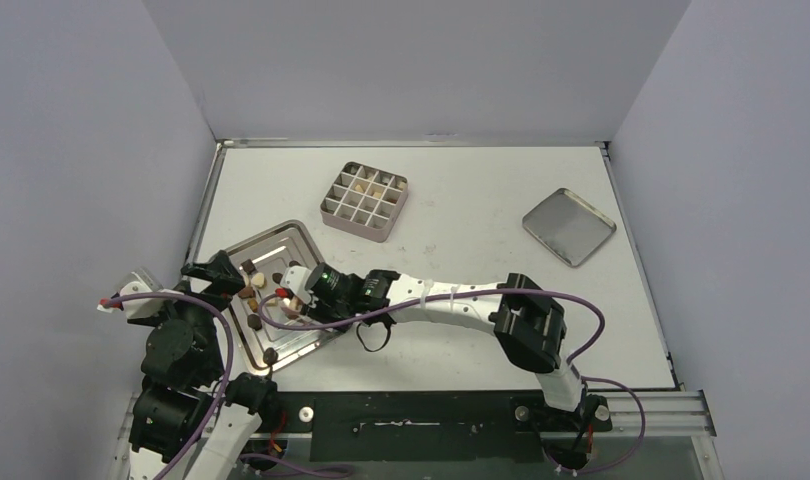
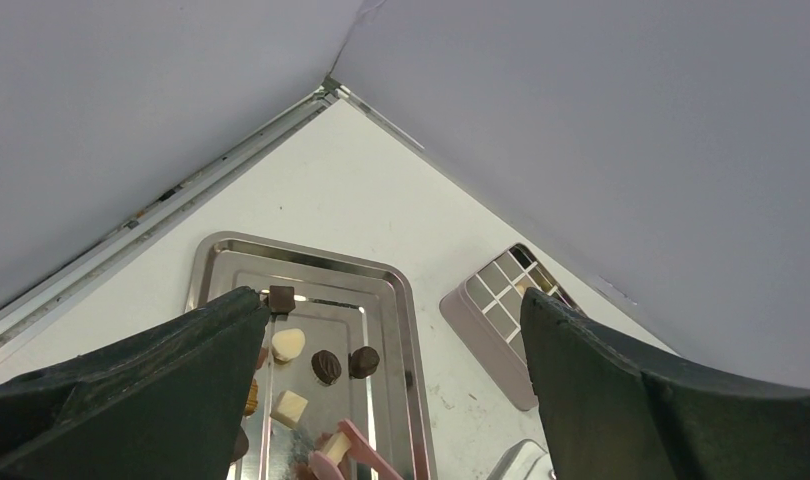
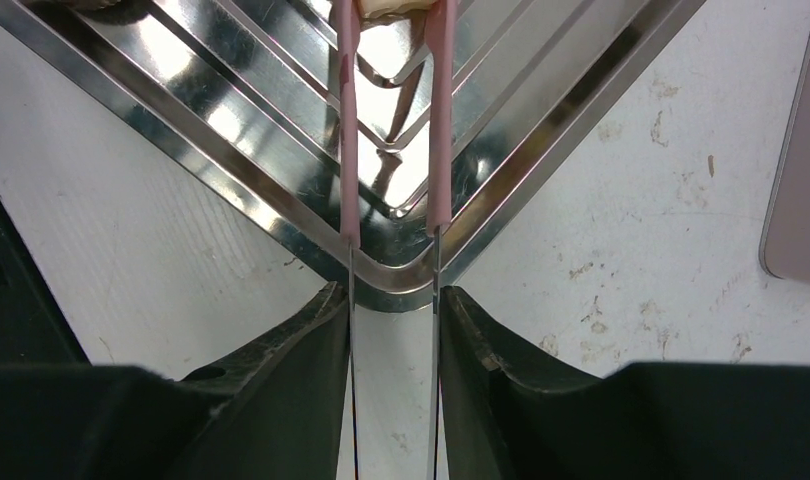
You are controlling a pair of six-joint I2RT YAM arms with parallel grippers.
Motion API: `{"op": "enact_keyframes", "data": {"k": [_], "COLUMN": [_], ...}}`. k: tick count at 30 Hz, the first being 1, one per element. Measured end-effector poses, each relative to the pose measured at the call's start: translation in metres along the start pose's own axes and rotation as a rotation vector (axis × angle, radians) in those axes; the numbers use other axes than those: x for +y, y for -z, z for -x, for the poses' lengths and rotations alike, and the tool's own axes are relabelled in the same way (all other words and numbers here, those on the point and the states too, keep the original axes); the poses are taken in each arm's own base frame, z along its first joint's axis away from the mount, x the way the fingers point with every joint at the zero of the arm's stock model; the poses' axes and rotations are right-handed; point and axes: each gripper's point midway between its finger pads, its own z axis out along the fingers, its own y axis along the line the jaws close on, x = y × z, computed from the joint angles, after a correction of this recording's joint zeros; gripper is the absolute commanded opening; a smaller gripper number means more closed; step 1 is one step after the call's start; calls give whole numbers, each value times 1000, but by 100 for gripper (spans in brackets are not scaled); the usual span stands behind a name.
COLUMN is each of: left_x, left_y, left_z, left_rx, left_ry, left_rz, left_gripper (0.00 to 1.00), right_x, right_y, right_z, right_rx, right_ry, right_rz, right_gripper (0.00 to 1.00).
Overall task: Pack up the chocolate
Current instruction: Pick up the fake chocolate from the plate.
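Observation:
Several pieces of chocolate (image 1: 251, 292), dark, tan and cream, lie on the silver stepped tray (image 1: 281, 229). From the left wrist I see a dark cube (image 2: 281, 298), a cream piece (image 2: 288, 344) and two dark round ones (image 2: 326, 366). My right gripper (image 1: 316, 292) (image 3: 393, 300) is shut on the metal blades of pink-tipped tongs (image 3: 348, 130). The tong tips (image 2: 353, 442) flank a cream piece (image 3: 391, 8) (image 2: 336, 447) low over the tray and seem to touch it. My left gripper (image 2: 391, 300) hangs open and holds nothing, just left of the tray (image 2: 406, 330).
The square gridded tin (image 1: 364, 200) (image 2: 491, 320) stands behind the tray with some pieces in its far cells. Its lid (image 1: 569, 226) lies at the back right. Walls close in the table on the left, back and right.

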Motion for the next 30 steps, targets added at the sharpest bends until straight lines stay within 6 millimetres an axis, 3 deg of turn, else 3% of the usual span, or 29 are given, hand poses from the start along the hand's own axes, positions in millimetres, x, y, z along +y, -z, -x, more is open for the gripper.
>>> {"op": "enact_keyframes", "data": {"k": [7,11,15,24,30], "left_x": [0,0,0,-2,-7], "left_y": [0,0,0,-1,-1], "left_z": [0,0,-2,-3,-4], "left_rx": [0,-1,2,3,6], "left_ry": [-1,-3,-9,-17,-13], "left_rz": [-1,-1,-1,-18,-42], "left_gripper": [97,97,97,97,97], "right_x": [-8,-32,-73,-183,-249], "right_y": [14,37,57,78,73], "right_z": [9,24,30,26,31], "right_rx": [-31,-90,-129,-157,-180], "right_ry": [-33,-81,-141,-300,-380], "right_rz": [-8,-37,-102,-278,-370], "right_gripper": [21,21,22,23,25]}}
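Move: The right gripper has already closed on a cream chocolate down at the plate. The divided box is its goal: middle about 22 cm ahead and 11 cm to its right, nearly level. A square cream chocolate lies some 5 cm left and 1 cm ahead; two dark round ones lie about 8 cm ahead and 1 cm left, and 6 cm ahead and 4 cm left. From the left gripper the box is about 25 cm ahead, 21 cm right and 21 cm lower. Keep the right fingers pinched on the cream chocolate and lift it straight up off the plate, then, still climbing, sweep forward about 22 cm and some 8 cm to the right to bring it over the divided box, ending nearly 12 cm higher. Let the hand turn about 30 degrees clockwise on the way. ##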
